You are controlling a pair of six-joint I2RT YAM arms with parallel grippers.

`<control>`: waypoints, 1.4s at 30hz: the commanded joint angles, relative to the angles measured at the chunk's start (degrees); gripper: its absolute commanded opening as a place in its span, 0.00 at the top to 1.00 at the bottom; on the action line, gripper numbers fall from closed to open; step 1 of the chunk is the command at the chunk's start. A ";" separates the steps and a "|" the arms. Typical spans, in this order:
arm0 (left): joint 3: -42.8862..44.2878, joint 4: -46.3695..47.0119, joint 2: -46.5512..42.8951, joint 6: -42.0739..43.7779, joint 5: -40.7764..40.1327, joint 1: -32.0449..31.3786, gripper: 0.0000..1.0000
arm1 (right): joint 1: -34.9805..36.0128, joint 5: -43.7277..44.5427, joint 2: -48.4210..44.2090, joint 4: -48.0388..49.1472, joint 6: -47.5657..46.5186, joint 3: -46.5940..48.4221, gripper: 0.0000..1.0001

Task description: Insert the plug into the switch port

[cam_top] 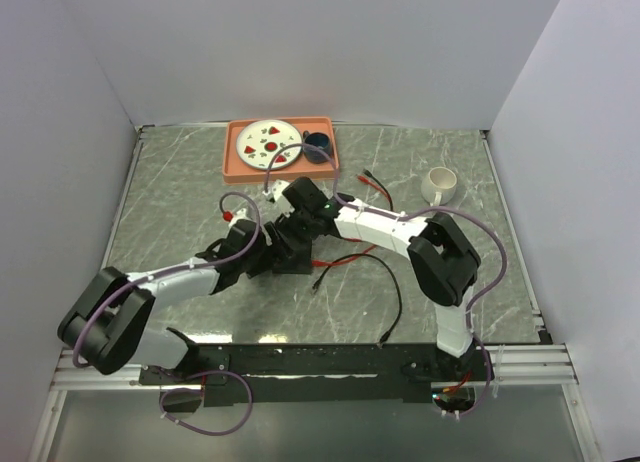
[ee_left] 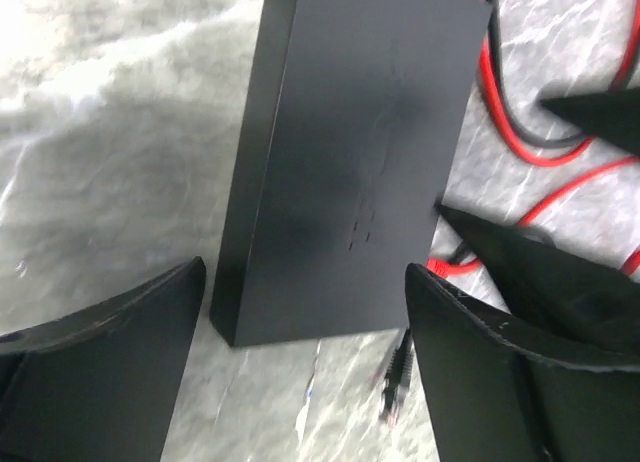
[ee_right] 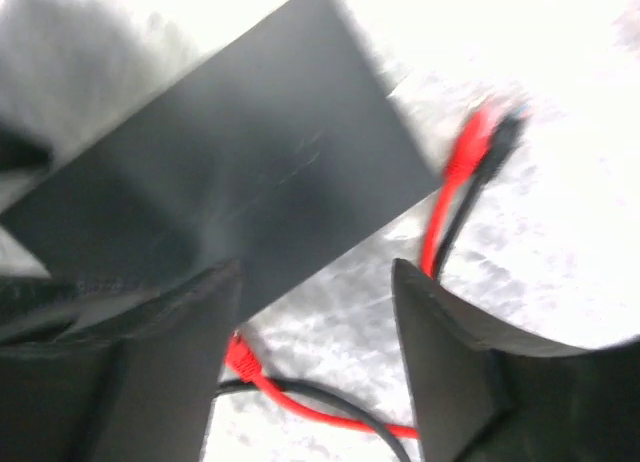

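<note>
The switch [ee_left: 350, 152] is a flat matte-black box lying on the marble table; in the top view it [cam_top: 283, 254] is mostly hidden under both grippers. My left gripper [ee_left: 305, 282] is open and empty, its jaws wide apart over the switch's near end. A black plug [ee_left: 393, 377] lies on the table just off that end, beside my right-hand finger [ee_left: 520, 382]. My right gripper [ee_right: 318, 272] is open and empty above the switch's edge [ee_right: 230, 182]. A red plug [ee_right: 238, 357] on a red cable lies by its left finger [ee_right: 150, 362].
Red and black cables [cam_top: 355, 260] loop across the middle of the table, with more cable ends [cam_top: 376, 187] further back. An orange tray [cam_top: 232, 160] holding a plate and a dark cup stands at the back. A white mug [cam_top: 438, 185] stands at the right.
</note>
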 commanded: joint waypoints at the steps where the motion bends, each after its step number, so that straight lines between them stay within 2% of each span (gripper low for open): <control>1: 6.03 -7.10 -5.37 5.79 3.24 -3.51 0.11 | 3.96 -4.74 -4.32 12.21 -1.08 0.43 0.21; 2: 6.03 -9.63 -6.79 6.49 2.45 -3.68 0.11 | 3.88 -4.30 -4.58 12.12 -1.00 0.34 0.14; 5: 4.98 -15.34 -13.55 6.76 -1.59 -4.82 0.10 | 3.96 -2.99 -6.25 12.20 -0.91 -1.06 0.05; 7: 4.37 -18.09 -19.24 7.11 -4.32 -6.75 0.10 | 3.87 0.51 -7.57 11.68 -0.21 -1.86 0.02; 10: 2.35 -16.53 -24.62 7.73 -0.58 -9.29 0.12 | 3.52 2.37 -9.50 10.45 1.28 -2.82 0.01; 12: 0.07 -11.28 -25.00 7.20 1.46 -10.88 0.16 | 3.09 2.73 -11.78 10.36 2.43 -4.49 0.01; 16: -0.74 -4.92 -16.77 6.50 2.44 -17.55 0.18 | 1.15 -0.08 -16.00 10.27 6.20 -7.91 0.01; 20: 0.67 -0.52 -7.35 6.06 -1.68 -21.70 0.19 | -0.42 0.97 -19.43 9.31 8.40 -12.13 0.01; 27: 6.03 -2.71 4.53 4.31 -10.20 -27.06 0.23 | -5.34 4.22 -22.51 6.67 11.49 -17.58 0.01; 30: 6.30 -1.66 7.08 4.13 -10.04 -27.33 0.33 | -6.93 4.75 -23.74 7.02 13.42 -19.52 0.01; 31: 6.38 -1.57 7.87 4.04 -9.87 -27.50 0.38 | -7.72 4.75 -24.01 7.11 13.85 -19.78 0.01; 32: 6.73 -1.83 8.22 3.95 -9.95 -27.68 0.50 | -8.16 4.58 -24.10 6.93 14.03 -20.14 0.01; 33: 6.91 -2.62 8.57 3.86 -10.13 -27.76 0.53 | -8.60 4.58 -24.36 6.67 14.21 -20.05 0.01; 40: 6.12 -5.09 7.70 2.89 -11.89 -28.12 0.60 | -11.07 3.70 -25.06 6.67 15.17 -20.84 0.01; 42: 6.12 -5.70 7.44 2.90 -12.41 -28.12 0.71 | -11.15 2.83 -25.76 6.93 15.00 -21.37 0.01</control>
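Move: The black plug lies on the table some 8 cm back and 10 cm to the right of the left hand, about 3 cm below it. The switch's middle is about 2 cm ahead and 4 cm right of that hand, and the red plug at its port side is about 5 cm ahead of the black plug and 1 cm to its left. From the right hand the black plug is roughly 11 cm back, 5 cm right and 6 cm below. The left hand backs off the switch while rising some 9 cm, then swings right and comes down steeply to the black plug, about 9 cm back and 10 cm right of its start, turning some 20 degrees clockwise and narrowing its open fingers around the plug end. Meanwhile the right hand opens fully and clears out: up about 7 cm, then down while sweeping to the right past the switch's port side, and up again, ending some 12 cm to the right and 4 cm higher, turned clockwise. ##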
